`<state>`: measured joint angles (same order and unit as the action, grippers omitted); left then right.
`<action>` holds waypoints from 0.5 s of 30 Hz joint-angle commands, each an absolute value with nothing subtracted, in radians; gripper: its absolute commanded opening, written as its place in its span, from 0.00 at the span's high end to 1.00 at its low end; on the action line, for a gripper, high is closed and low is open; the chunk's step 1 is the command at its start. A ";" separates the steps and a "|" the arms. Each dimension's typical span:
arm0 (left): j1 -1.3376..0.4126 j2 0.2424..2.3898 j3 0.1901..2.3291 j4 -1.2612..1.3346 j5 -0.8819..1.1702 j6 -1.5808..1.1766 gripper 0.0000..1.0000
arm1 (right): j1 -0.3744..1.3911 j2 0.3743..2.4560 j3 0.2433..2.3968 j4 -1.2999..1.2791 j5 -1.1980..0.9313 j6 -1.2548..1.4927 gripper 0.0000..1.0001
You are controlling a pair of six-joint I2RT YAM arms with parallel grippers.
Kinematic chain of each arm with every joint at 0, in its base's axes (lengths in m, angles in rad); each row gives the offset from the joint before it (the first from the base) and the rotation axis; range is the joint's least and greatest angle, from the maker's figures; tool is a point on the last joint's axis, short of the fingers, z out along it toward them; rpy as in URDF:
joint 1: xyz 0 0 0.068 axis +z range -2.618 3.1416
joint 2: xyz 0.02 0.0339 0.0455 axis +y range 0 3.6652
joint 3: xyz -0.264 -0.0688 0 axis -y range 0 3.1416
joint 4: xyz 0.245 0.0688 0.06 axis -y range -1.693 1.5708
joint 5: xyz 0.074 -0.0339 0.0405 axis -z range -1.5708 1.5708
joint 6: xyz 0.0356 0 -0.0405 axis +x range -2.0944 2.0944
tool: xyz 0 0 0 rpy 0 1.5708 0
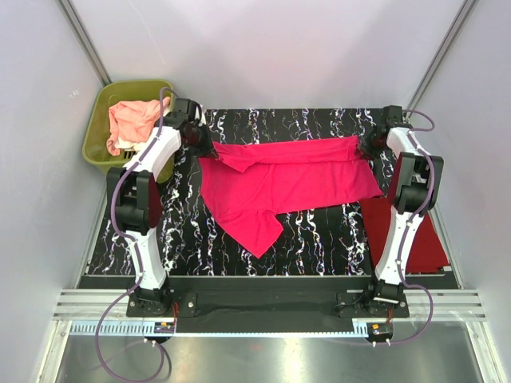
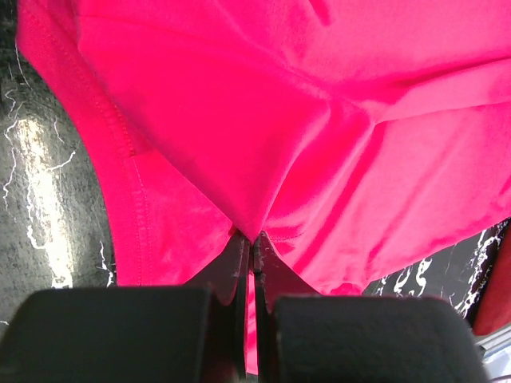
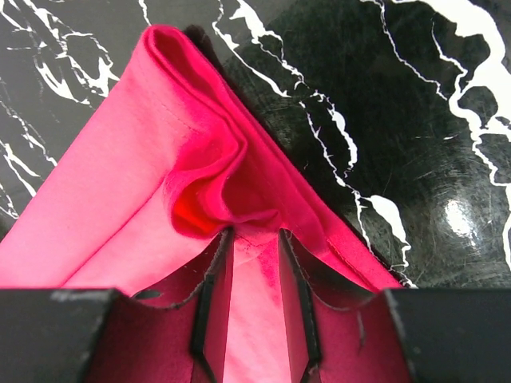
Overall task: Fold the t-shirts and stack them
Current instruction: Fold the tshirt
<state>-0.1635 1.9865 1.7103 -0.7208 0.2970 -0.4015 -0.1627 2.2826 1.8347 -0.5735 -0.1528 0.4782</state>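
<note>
A hot pink t-shirt (image 1: 287,179) lies spread across the black marbled table, one sleeve folded over at its upper left. My left gripper (image 1: 201,148) is at the shirt's far left corner, shut on a pinch of the cloth (image 2: 239,120) with its fingertips together (image 2: 254,238). At the far right corner my right gripper (image 1: 366,145) has its jaws parted (image 3: 254,233). The folded pink edge (image 3: 184,183) bunches at its fingertips and runs between them. A darker red t-shirt (image 1: 423,235) lies flat at the table's right edge, under the right arm. A peach-pink t-shirt (image 1: 132,120) is crumpled in the tub.
The olive-green tub (image 1: 97,150) stands off the table's far left corner, beside the left arm. Bare marbled table (image 1: 319,235) shows in front of the pink shirt. Grey walls close in on three sides.
</note>
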 commanded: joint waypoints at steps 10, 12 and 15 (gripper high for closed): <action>-0.149 1.944 1.769 -0.715 0.322 -0.426 1.00 | -0.160 2.279 1.827 -0.523 -0.141 0.483 0.87; -0.144 1.931 1.769 -0.703 0.322 -0.431 1.00 | -0.160 2.276 1.825 -0.512 -0.130 0.480 0.92; -0.138 1.919 1.776 -0.687 0.322 -0.443 1.00 | -0.160 2.264 1.828 -0.488 -0.121 0.482 1.00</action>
<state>-0.1524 1.9858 1.7218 -0.7300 0.3073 -0.4236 -0.1627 2.2906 1.8244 -0.5415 -0.1474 0.4908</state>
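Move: The t-shirt's bunched right-hand edge lies almost between my right hand's parted fingertips, about 1 cm below. The folded outer right corner is some 6 cm farther out and 3 cm left; the shirt's near right corner is roughly 14 cm back and 1 cm right, and the red pad about 27 cm back and 5 cm right. From my left hand, that bunched edge lies about 59 cm right, 8 cm farther out and 10 cm lower. I settle my right hand barely half a centimetre down onto the t-shirt's bunched right edge, then shut the fingers fully from about a third open, pinching the cloth between the tips without turning the wrist. My left hand stays put, keeping its shut grip on the raised left side of the cloth. ##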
